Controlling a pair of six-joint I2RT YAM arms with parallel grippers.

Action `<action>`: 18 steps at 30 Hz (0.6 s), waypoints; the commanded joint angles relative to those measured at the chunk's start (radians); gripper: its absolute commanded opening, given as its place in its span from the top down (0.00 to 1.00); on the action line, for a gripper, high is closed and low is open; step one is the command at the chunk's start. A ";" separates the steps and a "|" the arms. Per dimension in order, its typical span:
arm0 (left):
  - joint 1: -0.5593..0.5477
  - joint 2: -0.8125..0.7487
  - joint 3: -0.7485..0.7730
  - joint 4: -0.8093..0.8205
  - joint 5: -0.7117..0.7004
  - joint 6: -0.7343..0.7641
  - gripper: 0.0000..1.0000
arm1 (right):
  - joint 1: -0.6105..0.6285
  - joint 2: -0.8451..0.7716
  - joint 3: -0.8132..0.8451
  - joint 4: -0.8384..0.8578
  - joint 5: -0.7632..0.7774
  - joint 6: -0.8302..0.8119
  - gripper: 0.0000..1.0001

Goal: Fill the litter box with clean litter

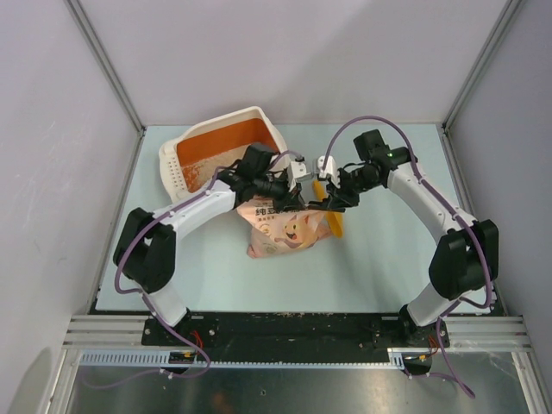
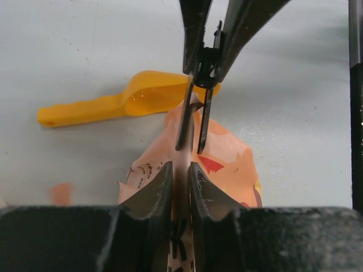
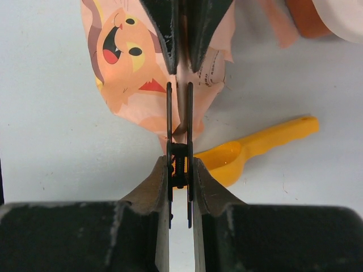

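Observation:
The litter box [image 1: 259, 113], cream outside and orange inside, stands at the back left; its corner shows in the right wrist view [image 3: 347, 18]. Tan litter shows in the box. The pink-beige cat-face bag [image 1: 285, 228] stands on the table, its top edge held up at both grippers. My left gripper [image 2: 181, 167] is shut on the bag's folded top edge [image 2: 227, 158]. My right gripper [image 3: 180, 161] is shut on the handles of a black spring clip [image 3: 179, 130] clamped on the same bag edge [image 3: 125, 73]. In the top view the left gripper [image 1: 296, 175] and right gripper [image 1: 330, 185] face each other closely.
A yellow-orange scoop [image 1: 335, 222] lies on the table under the bag's right side, also in the left wrist view [image 2: 113, 102] and the right wrist view [image 3: 266, 141]. Grey walls and frame posts enclose the table.

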 commanded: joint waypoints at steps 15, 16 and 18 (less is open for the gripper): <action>0.127 -0.248 -0.203 -0.090 0.038 0.047 0.64 | 0.083 0.072 0.107 -0.098 0.047 -0.086 1.00; 0.127 -0.249 -0.207 -0.094 0.044 0.055 0.64 | 0.088 0.077 0.112 -0.096 0.047 -0.084 1.00; 0.127 -0.246 -0.217 -0.102 0.041 0.080 0.64 | 0.100 0.087 0.118 -0.093 0.044 -0.080 1.00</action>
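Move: The left hand is at the right part of the bag's pinched-up mouth, with the bag's middle about 3 cm to its left, 2 cm back and 7 cm below. The clip in the right fingers is centred some 6 cm to its right, level with it. From the right hand the bag's middle is roughly 10 cm left, 2 cm back and 8 cm down; the yellow scoop lies about 5 cm ahead of that hand, 3 cm right and 14 cm down. Leftward along the bag's upright mouth fold the left hand slides about 7 cm, drawing back a little near the end, its fingers opening to a loose straddle with the fold still between them. The right hand keeps its grip on the clip, prongs already either side of the fold's right end, and follows left by only some 1.5 cm. ##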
